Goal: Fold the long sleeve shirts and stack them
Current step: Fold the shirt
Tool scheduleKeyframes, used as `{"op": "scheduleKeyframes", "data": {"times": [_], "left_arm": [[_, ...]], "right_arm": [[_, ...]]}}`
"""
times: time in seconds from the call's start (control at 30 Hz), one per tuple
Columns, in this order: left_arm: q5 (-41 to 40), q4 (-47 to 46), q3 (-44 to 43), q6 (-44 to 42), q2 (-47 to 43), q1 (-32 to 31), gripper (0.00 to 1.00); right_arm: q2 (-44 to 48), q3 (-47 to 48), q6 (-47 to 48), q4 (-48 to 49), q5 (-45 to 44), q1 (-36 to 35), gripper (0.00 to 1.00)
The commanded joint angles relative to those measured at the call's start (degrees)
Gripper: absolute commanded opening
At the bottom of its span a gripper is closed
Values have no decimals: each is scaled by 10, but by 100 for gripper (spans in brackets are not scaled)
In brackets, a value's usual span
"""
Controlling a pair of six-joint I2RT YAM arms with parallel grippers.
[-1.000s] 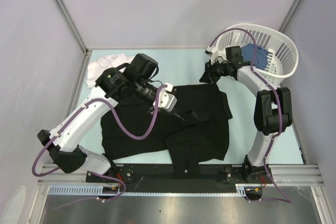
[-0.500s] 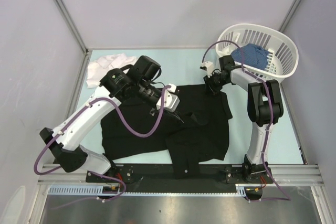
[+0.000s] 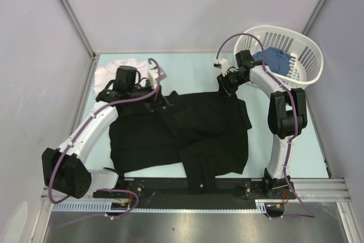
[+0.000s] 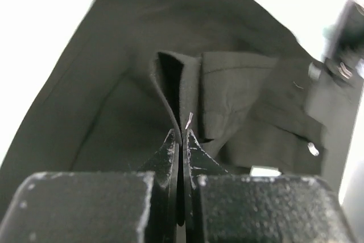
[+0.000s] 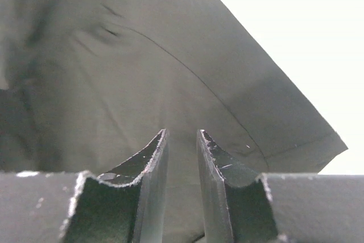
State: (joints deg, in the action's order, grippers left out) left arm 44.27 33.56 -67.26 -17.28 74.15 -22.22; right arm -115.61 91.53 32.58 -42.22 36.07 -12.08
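Note:
The black long sleeve shirt (image 3: 210, 135) lies spread across the middle of the table. My left gripper (image 3: 165, 100) is at its far left part, shut on a raised fold of the black cloth (image 4: 170, 78); the left gripper's (image 4: 182, 136) jaws pinch that fold's edge. My right gripper (image 3: 226, 88) hovers at the shirt's far right corner. In the right wrist view the right gripper (image 5: 182, 135) stands open by a narrow gap, with black cloth (image 5: 142, 55) below it and nothing between the jaws. The white shirt (image 3: 116, 68) lies crumpled at the back left.
A white slatted basket (image 3: 304, 55) holding blue cloth (image 3: 276, 60) stands at the back right, close to my right arm. Grey walls (image 3: 182, 9) close in the table on three sides. Bare teal table (image 3: 193, 69) shows behind the black shirt.
My left arm has swung from the shirt's middle toward the back left, drawing a fold of black cloth with it. The right gripper shifted slightly at the shirt's far right corner.

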Motion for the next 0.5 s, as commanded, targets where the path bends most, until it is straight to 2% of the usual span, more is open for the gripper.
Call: {"op": "scheduleKeyframes", "data": {"times": [0.0, 0.23, 0.47], "left_arm": [[-51, -157, 95, 153, -31, 90, 0], [-60, -255, 208, 228, -31, 239, 0], [-67, -333, 279, 260, -16, 335, 0]], "right_arm": [[12, 36, -8, -63, 36, -19, 31], [-46, 36, -32, -78, 22, -14, 29], [-65, 37, -17, -82, -15, -12, 29]]}}
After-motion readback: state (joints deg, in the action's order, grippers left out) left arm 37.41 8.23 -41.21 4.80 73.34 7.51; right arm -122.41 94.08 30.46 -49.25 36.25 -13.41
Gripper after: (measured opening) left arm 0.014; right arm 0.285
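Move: The sleeve cuff is already pinched in the left hand. The shirt's far left edge, where it is being taken, lies about 21 cm left of that hand, 6 cm ahead and some 22 cm below, with the folded white shirt roughly 23 cm ahead and 17 cm left. The black shirt's right shoulder is around 3 cm back of the right hand, 1 cm to its right and 7 cm below. The white basket is about 13 cm ahead of the right hand and 19 cm right. The sleeve is swept by its cuff across the shirt towards the far left edge, the left hand travelling some 16 cm left while sinking and easing forward, its grip kept and the wrist swinging about 45 degrees counter-clockwise. Over the right shoulder, the part-open right hand rises a touch, then comes down and slightly back towards the cloth, fingertips tipping back; its contact can't be made out. ##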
